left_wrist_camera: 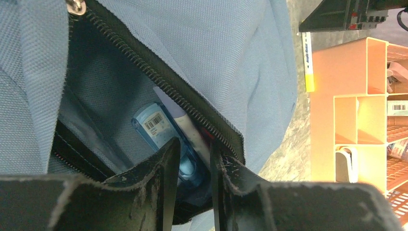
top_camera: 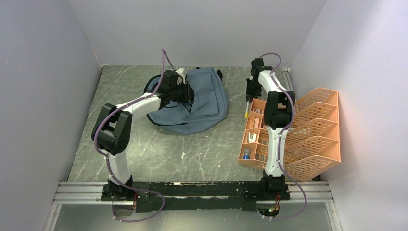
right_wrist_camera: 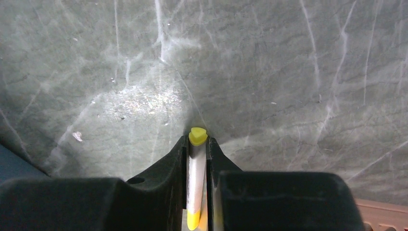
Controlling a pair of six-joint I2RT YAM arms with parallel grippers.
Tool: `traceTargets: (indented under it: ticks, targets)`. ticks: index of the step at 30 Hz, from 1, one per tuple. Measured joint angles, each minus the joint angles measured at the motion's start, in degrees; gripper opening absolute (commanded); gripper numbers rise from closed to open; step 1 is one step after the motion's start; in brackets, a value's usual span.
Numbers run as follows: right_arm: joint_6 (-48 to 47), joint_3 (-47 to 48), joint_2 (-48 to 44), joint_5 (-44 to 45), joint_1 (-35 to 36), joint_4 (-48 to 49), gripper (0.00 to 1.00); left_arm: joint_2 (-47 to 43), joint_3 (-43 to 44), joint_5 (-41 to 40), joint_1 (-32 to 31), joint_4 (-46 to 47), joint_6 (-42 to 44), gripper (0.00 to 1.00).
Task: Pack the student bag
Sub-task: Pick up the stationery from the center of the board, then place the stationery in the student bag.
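The slate blue-grey student bag (top_camera: 207, 101) lies at the back middle of the table with its black zip open. My left gripper (top_camera: 186, 91) is at that opening. In the left wrist view its jaws (left_wrist_camera: 193, 147) stand narrowly apart, at the bag's (left_wrist_camera: 216, 48) dark zip edge. Inside the bag lie a clear blue item with a barcode (left_wrist_camera: 156, 125) and a white pen-like item (left_wrist_camera: 187, 127). My right gripper (top_camera: 250, 94) is shut on a white marker with yellow ends (right_wrist_camera: 196, 168), lying on the table right of the bag. The marker lies between its jaws.
An orange mesh tray organiser (top_camera: 312, 130) stands at the right, holding several small items in its front compartments. It also shows in the left wrist view (left_wrist_camera: 346, 86). Grey walls close in the left, back and right. The table is marbled grey-green (top_camera: 192, 154).
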Motion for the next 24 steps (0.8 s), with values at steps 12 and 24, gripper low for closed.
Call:
traceTargets:
  ticks: [12,24]
  targets:
    - [2.21,-10.84,-10.91,-6.86,1.53,11.76,0.0,-7.45,-0.37,-8.74,-0.02,-4.37,1.29,0.53]
    - [8.07,-21.0,-30.82,-14.08,13.97,28.35,0.0,-30.99,-9.31,-11.65,0.33,-5.27,4.52,0.62]
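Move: My right hand already pinches the yellow-and-white pen down at the table. The bag opening it is meant for lies about 30 cm to its left, some 4 cm nearer me and 6 cm higher. The orange tray's middle sits roughly 22 cm back and 16 cm right. My left hand is at that opening, whose middle is about 1 cm ahead and 4 cm below, with the blue highlighter some 2 cm ahead, 2 cm right and 6 cm down inside. I keep the pen pinched and lift it off the table with my right hand, up nearly 20 cm and then increasingly left, about 17 cm, over the bag's right side towards the opening, tipping my fingers up some 35 degrees. Meanwhile my left hand spreads its fingers and withdraws from the opening, up and left, drawing back at the end. ##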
